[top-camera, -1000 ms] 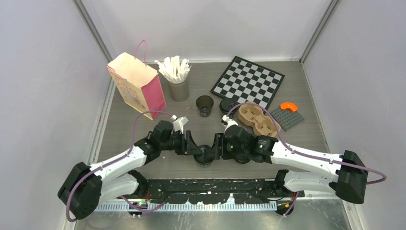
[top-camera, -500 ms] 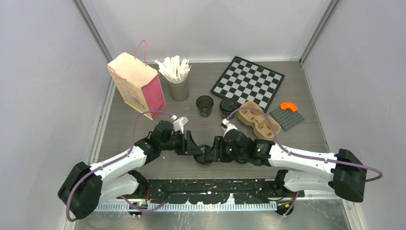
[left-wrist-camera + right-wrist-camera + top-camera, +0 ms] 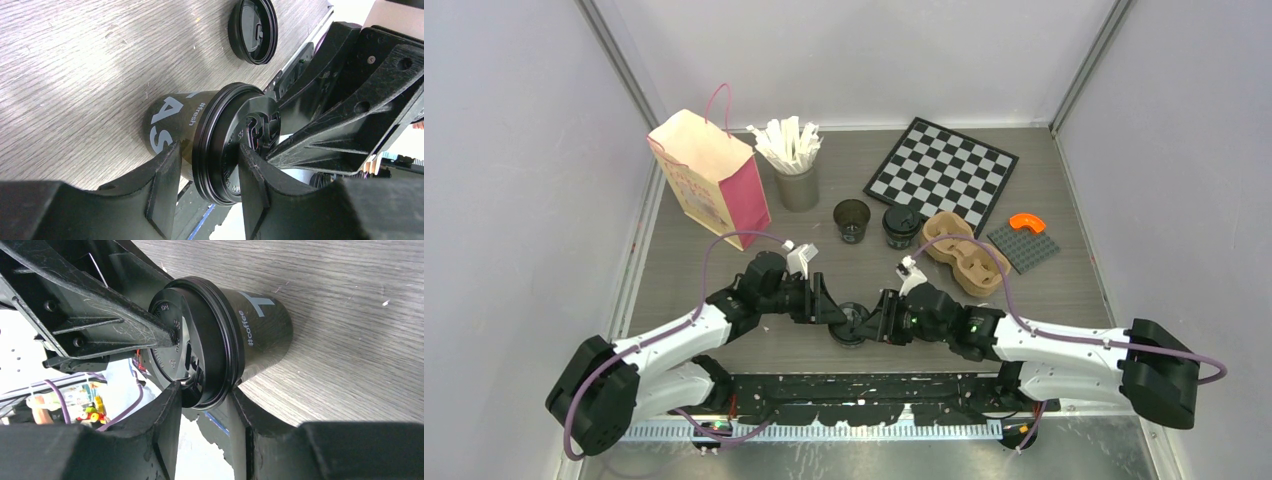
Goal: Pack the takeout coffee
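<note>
A black takeout coffee cup [image 3: 852, 330] with a black lid stands near the table's front edge, between both grippers. In the left wrist view, my left gripper [image 3: 207, 167] is shut on this cup [image 3: 167, 120]. One finger lies on the lid top [image 3: 235, 145] and the other sits under the rim. From the other side, my right gripper [image 3: 205, 405] pinches the same cup [image 3: 262, 330] at its lid, fingers touching the lid top and the rim's underside. A second lidded black cup [image 3: 901, 225] and an open, lidless black cup [image 3: 852, 220] stand farther back.
A brown pulp carrier [image 3: 964, 258] lies right of the lidded cup. At the back left are a pink paper bag [image 3: 709, 180] and a grey cup of white stirrers [image 3: 796, 185]. Back right are a checkerboard [image 3: 941, 172] and a grey studded plate [image 3: 1022, 248] with an orange piece [image 3: 1027, 222].
My right gripper has narrowed onto the cup's lid. It has moved down a little. The left arm has not moved.
</note>
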Available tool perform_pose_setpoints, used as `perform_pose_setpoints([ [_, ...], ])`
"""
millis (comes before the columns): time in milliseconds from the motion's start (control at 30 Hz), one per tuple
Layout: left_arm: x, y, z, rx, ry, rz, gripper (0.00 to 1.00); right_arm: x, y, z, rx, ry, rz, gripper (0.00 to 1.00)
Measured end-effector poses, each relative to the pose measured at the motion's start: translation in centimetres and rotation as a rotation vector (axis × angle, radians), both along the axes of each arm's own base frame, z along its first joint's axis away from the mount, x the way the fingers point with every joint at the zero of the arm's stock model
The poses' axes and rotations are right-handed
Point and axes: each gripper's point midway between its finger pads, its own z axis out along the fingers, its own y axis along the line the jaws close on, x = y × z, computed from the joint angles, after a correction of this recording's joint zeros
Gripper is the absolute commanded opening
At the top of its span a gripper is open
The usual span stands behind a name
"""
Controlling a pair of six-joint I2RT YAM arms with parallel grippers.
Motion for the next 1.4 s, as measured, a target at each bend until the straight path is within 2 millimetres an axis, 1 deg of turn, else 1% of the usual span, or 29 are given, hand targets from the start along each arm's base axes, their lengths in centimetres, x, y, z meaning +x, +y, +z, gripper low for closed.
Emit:
perform_pose_setpoints([
  [133, 0.0, -0.1, -0.1, 0.0, 0.003, -0.002, 0.44, 0.0, -0.1, 0.0, 0.026, -0.001, -0.019, 0.35],
  [200, 0.0, -0.1, -0.1, -0.003, 0.003, -0.006, 0.44, 0.0, -0.1, 0.0, 0.03, -0.004, -0.024, 0.39],
  [267, 0.0, -0.2, 0.0, -0.008, 0.0, -0.009, 0.44, 0.1, -0.1, 0.2, 0.031, -0.008, -0.025, 0.46],
  [300, 0.0, -0.2, 0.1, -0.012, -0.003, -0.011, 0.44, 0.1, -0.1, 0.5, 0.03, -0.01, -0.026, 0.47],
  [433, 0.2, -0.5, 0.3, -0.022, -0.012, -0.017, 0.46, 0.3, -1.1, 1.3, -0.052, -0.043, -0.027, 0.51],
  [500, 0.2, -0.6, 0.3, -0.026, -0.018, -0.022, 0.48, 0.6, -1.8, 2.2, -0.093, -0.073, -0.029, 0.51],
  [600, 0.3, -0.7, 0.4, -0.025, -0.022, -0.032, 0.53, 1.2, -2.8, 4.4, -0.131, -0.137, -0.037, 0.5],
  [700, 0.4, -0.7, 0.5, -0.01, -0.02, -0.037, 0.59, 1.7, -3.2, 6.5, -0.148, -0.194, -0.035, 0.47],
  [733, 0.5, -0.7, 0.5, -0.004, -0.019, -0.037, 0.6, 1.8, -3.3, 6.8, -0.159, -0.207, -0.028, 0.49],
  [767, 0.5, -0.7, 0.5, 0.005, -0.018, -0.04, 0.61, 1.9, -3.3, 7.0, -0.168, -0.215, -0.022, 0.53],
  [800, 0.5, -0.6, 0.6, 0.013, -0.019, -0.042, 0.62, 1.9, -3.3, 7.1, -0.177, -0.222, -0.014, 0.61],
  [833, 0.6, -0.6, 0.8, 0.019, -0.02, -0.043, 0.63, 2.0, -3.3, 7.2, -0.19, -0.227, -0.005, 0.68],
  [900, 0.9, -0.7, 1.4, 0.033, -0.029, -0.043, 0.67, 2.0, -3.3, 7.0, -0.225, -0.238, 0.017, 0.78],
  [933, 1.2, -0.7, 1.9, 0.038, -0.04, -0.043, 0.68, 2.1, -3.4, 6.8, -0.252, -0.244, 0.032, 0.81],
  [1033, 2.1, -0.5, 4.1, 0.062, -0.094, -0.027, 0.72, 2.4, -3.0, 6.7, -0.306, -0.27, 0.077, 0.84],
  [1100, 2.9, -0.1, 6.4, 0.075, -0.158, -0.006, 0.74, 2.7, -2.6, 7.0, -0.331, -0.299, 0.107, 0.85],
  [1167, 3.6, 0.6, 9.1, 0.088, -0.242, 0.03, 0.75, 2.9, -2.2, 7.3, -0.35, -0.332, 0.135, 0.85],
  [1233, 4.2, 2.0, 12.2, 0.1, -0.342, 0.093, 0.77, 3.2, -1.6, 7.7, -0.371, -0.377, 0.166, 0.85],
  [1267, 4.3, 2.7, 13.3, 0.105, -0.384, 0.121, 0.81, 3.4, -1.4, 7.7, -0.379, -0.395, 0.177, 0.85],
  [1300, 4.3, 3.6, 14.3, 0.111, -0.422, 0.152, 0.92, 3.5, -1.2, 7.8, -0.386, -0.414, 0.189, 0.85],
  [1333, 4.2, 4.6, 15.1, 0.119, -0.459, 0.184, 0.99, 3.6, -1.1, 7.7, -0.394, -0.428, 0.199, 0.86],
  [1400, 3.7, 6.8, 16.2, 0.138, -0.521, 0.252, 1.0, 3.7, -0.9, 7.5, -0.411, -0.46, 0.231, 0.88],
])
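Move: Both hands straddle the rim of the lidded cup being closed, its middle about 4 cm to the left hand's right, 1 cm back and 4 below; from the right hand it lies some 5 cm left, 2 ahead and 4 below. The loose lid lies about 11 cm right of the right hand, 4 ahead and 8 below. The empty cup is roughly 24 cm ahead and 5 left of that hand, the finished cup some 23 ahead and 6 right, both about 4 lower. Both grippers keep their pinch on the lid edge briefly, one finger on top and one below the rim, then open and come free. The right backs off to its right and up about 7 cm, then opens wide and eases forward and back left over the cup, tipping further down. The left edges off slowly, then swings up some 16 cm and to its left, drifting forward, turning about 35 degrees to point more forward as it opens wide. ##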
